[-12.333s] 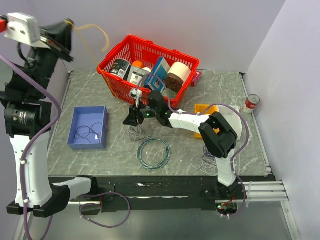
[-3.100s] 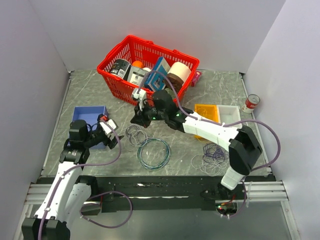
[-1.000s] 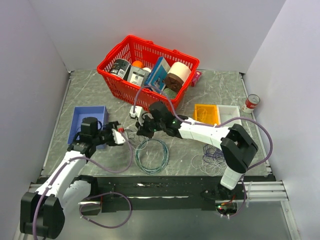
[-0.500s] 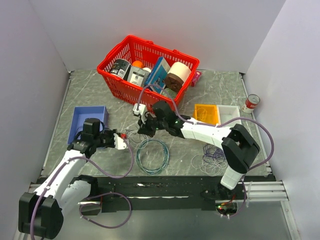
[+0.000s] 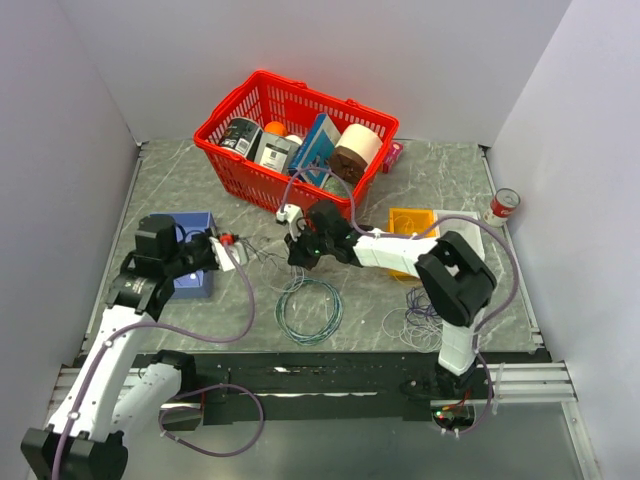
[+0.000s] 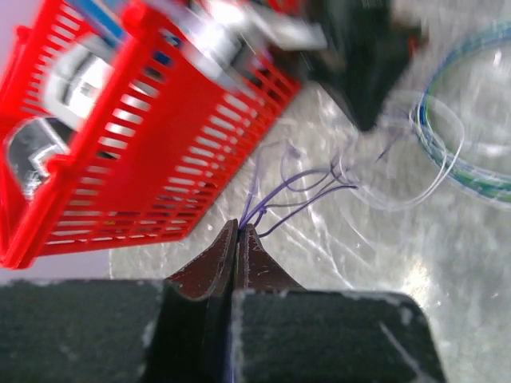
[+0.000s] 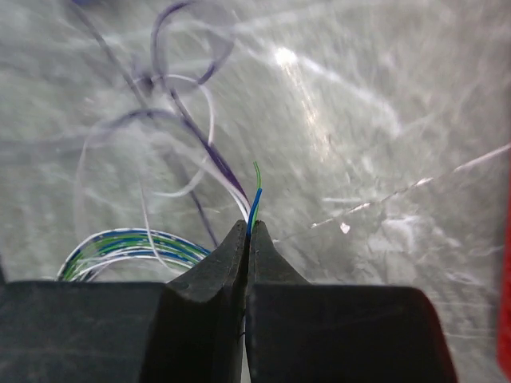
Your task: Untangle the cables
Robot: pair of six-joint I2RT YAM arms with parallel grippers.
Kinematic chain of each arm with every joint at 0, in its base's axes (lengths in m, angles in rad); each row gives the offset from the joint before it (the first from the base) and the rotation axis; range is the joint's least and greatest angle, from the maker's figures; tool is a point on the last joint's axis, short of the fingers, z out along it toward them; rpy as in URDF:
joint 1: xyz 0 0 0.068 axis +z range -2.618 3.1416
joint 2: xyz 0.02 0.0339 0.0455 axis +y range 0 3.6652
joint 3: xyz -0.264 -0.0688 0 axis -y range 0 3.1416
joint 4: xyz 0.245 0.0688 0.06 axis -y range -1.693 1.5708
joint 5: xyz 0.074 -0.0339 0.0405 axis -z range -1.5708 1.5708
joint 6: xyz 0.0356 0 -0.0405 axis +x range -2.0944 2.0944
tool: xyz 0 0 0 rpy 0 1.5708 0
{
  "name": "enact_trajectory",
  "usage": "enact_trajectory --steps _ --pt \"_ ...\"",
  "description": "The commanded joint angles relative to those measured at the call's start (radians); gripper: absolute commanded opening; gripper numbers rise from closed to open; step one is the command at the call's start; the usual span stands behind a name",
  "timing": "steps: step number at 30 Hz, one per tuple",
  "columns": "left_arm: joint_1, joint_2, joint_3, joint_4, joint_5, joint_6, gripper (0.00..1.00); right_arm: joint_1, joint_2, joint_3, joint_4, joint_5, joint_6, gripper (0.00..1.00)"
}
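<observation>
The cables (image 5: 264, 256) are thin purple, white and dark wires stretched in a small tangle between my two grippers at the table's middle. My left gripper (image 5: 233, 246) is shut on a few purple strands (image 6: 271, 191), which run from its tips (image 6: 240, 228) towards the tangle. My right gripper (image 5: 297, 252) is shut on the other end, with blue, green, white and purple wire ends (image 7: 254, 199) sticking out past its tips (image 7: 248, 227). Purple and white loops (image 7: 172, 120) lie on the table ahead of it. A second scribble of loose cables (image 5: 418, 322) lies by the right arm's base.
A teal-green ring of cable (image 5: 310, 309) lies just in front of the tangle. The red basket (image 5: 236, 166) with groceries stands behind. A blue bin (image 5: 194, 280) sits under my left arm, an orange bin (image 5: 403, 217) behind my right arm, a can (image 5: 503, 207) far right.
My left gripper has shut on the purple strands and pulled them away from the teal ring, up and to the left. My right gripper shifted slightly, now shut.
</observation>
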Motion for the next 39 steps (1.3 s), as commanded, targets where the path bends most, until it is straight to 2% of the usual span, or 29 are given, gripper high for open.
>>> enact_trajectory --steps 1,3,8,9,10,12,13,16,20,24,25,28,29,33,36,37,39 --pt "0.012 -0.028 0.113 -0.063 0.062 -0.185 0.01 -0.023 0.046 0.039 0.024 0.014 0.052 0.0" --pt "0.029 -0.032 0.147 -0.052 0.06 -0.268 0.01 -0.029 0.063 0.041 0.029 0.017 0.063 0.0" --pt "0.074 -0.035 0.198 0.121 0.022 -0.49 0.01 -0.035 0.075 0.055 0.014 0.035 0.054 0.0" --pt "0.084 -0.035 0.215 0.149 0.013 -0.561 0.01 -0.033 0.075 0.056 0.009 0.038 0.051 0.03" --pt "0.087 -0.035 0.224 0.169 0.016 -0.58 0.01 -0.033 0.074 0.061 0.005 0.04 0.049 0.22" --pt "0.089 -0.039 0.245 0.14 0.06 -0.545 0.01 -0.035 0.061 0.062 -0.002 0.037 0.043 0.43" --pt "0.089 -0.042 0.249 0.115 0.101 -0.519 0.01 -0.033 0.051 0.059 0.001 0.035 0.038 0.59" --pt "0.09 -0.042 0.232 0.031 0.116 -0.468 0.01 -0.026 -0.009 0.035 0.015 0.03 0.025 0.75" --pt "0.089 -0.055 0.203 0.035 0.131 -0.465 0.01 -0.015 -0.093 0.032 -0.009 0.029 -0.003 0.8" --pt "0.089 -0.055 0.21 0.086 0.104 -0.53 0.01 -0.006 -0.21 0.022 -0.009 0.009 -0.031 0.86" --pt "0.089 -0.055 0.21 0.13 0.081 -0.553 0.01 -0.006 -0.227 0.022 -0.009 0.001 -0.035 0.91" --pt "0.09 -0.062 0.218 0.227 -0.036 -0.644 0.01 -0.006 -0.275 0.029 -0.041 -0.031 -0.052 1.0" --pt "0.089 -0.063 0.221 0.295 -0.067 -0.661 0.01 -0.006 -0.285 0.033 -0.045 -0.043 -0.06 1.0" --pt "0.092 -0.071 0.245 0.402 -0.189 -0.699 0.01 -0.006 -0.295 0.036 -0.055 -0.063 -0.07 1.0" --pt "0.1 -0.075 0.261 0.487 -0.333 -0.696 0.01 -0.006 -0.293 0.039 -0.057 -0.066 -0.06 1.0" --pt "0.103 -0.077 0.264 0.514 -0.434 -0.69 0.01 -0.007 -0.295 0.039 -0.052 -0.066 -0.057 1.0" --pt "0.116 -0.077 0.276 0.598 -0.507 -0.658 0.01 -0.007 -0.292 0.033 -0.042 -0.062 -0.048 1.0"
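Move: The left hand holds the purple cable; its blue bin lies about 14 cm left, 5 cm ahead and 20 cm below. From that hand the loose white cable is some 6 cm right and 3 cm ahead. The right hand, some 8 cm above the table, pinches strands of the blue-green coil and the white cable; the coil's middle is about 2 cm right and 9 cm back, the white cable some 7 cm left, 2 cm back. Left lifts its purple cable some 18 cm; right dips, lets go of the white and blue-green ends, rises. ##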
